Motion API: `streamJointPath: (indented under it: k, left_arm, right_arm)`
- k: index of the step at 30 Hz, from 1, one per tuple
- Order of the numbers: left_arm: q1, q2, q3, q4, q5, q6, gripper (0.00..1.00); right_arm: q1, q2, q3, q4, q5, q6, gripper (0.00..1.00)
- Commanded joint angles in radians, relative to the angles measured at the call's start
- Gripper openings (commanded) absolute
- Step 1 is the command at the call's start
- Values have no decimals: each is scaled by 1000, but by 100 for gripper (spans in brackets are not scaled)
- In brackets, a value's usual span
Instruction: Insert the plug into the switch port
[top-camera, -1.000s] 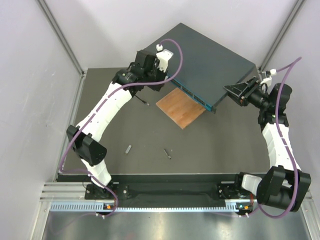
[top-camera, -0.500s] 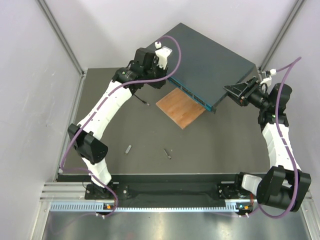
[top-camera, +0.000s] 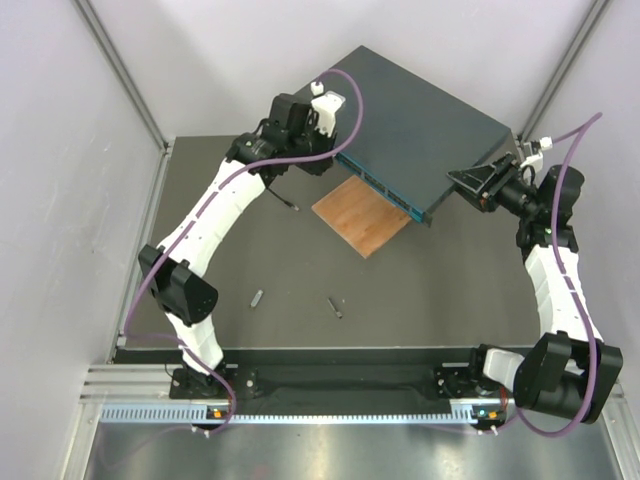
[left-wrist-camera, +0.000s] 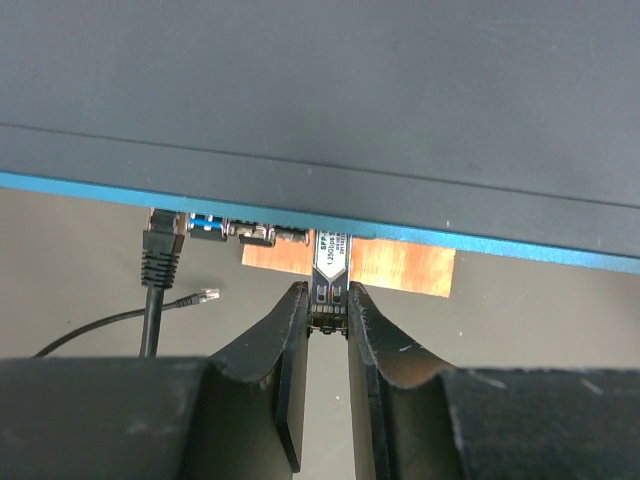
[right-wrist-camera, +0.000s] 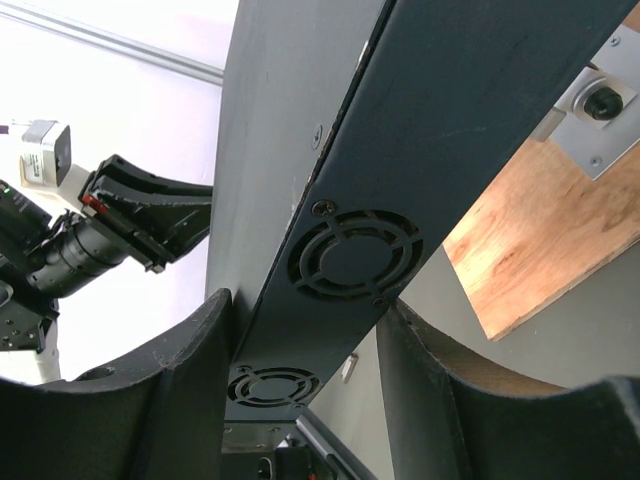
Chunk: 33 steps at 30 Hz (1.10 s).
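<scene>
The switch (top-camera: 430, 120) is held tilted in the air at the back of the table, above a board, its teal front face (left-wrist-camera: 100, 185) turned toward my left arm. My left gripper (top-camera: 320, 158) is at that face, shut on the plug (left-wrist-camera: 331, 268), a small labelled module pinched between the fingertips (left-wrist-camera: 296, 305). The plug's tip is at the row of ports under the switch's top edge; how deep it sits is hidden. My right gripper (top-camera: 462, 185) clasps the switch's fan-vented side wall (right-wrist-camera: 355, 250), one finger on each side (right-wrist-camera: 305, 310).
A thin wooden board (top-camera: 362, 215) lies under the switch's front corner. A black cable (left-wrist-camera: 160, 250) is plugged into a port left of the plug, and a loose cable end (left-wrist-camera: 205, 296) lies on the mat. Two small parts (top-camera: 257, 298) (top-camera: 336, 307) lie mid-table.
My left wrist has shifted slightly toward the back of the table, closer to the switch's front face, with the plug still held. The right arm and the switch have not moved.
</scene>
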Motion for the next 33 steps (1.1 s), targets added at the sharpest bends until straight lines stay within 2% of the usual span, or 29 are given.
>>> streamJointPath:
  k: [1, 8, 14, 22, 27, 33]
  left_arm:
    - [-19, 37, 58, 285, -11, 3, 0]
    - [-24, 37, 59, 357, -42, -5, 1]
    - [-24, -4, 30, 315, -62, 14, 18]
    - [-16, -130, -103, 231, -100, 46, 45]
    - [-7, -187, -142, 109, -89, 48, 50]
    - [16, -297, -272, 61, -45, 32, 50]
  right_arm:
    - [65, 13, 51, 70, -7, -158, 0]
    - [67, 15, 51, 61, -5, -166, 0]
    - [68, 18, 63, 52, -1, -173, 0]
    - [68, 18, 75, 35, 2, -184, 0]
    - [67, 21, 77, 29, 4, -193, 0]
    - [67, 21, 81, 12, 7, -207, 0]
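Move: The plug is already nosed into the switch port and still gripped by its tail in the left hand; the port mouth lies about 2 cm ahead and 2 cm to the right of that hand, level with it. Along the same face, the row of silver modules sits some 4 cm ahead, neither left nor right, and the black cable plug about 6 cm ahead and 4 cm left. From the right hand the port is roughly 20 cm left and 3 cm ahead, at the same height. The plug gets barely half a centimetre more of forward travel from the left hand at the port; then the left fingers open and let go of the plug, creep slightly farther forward as they part, and back out left, back and up, about 6 cm away from the switch face, tipping up slightly. The right hand stays put, keeping its grip on the switch's right side. ##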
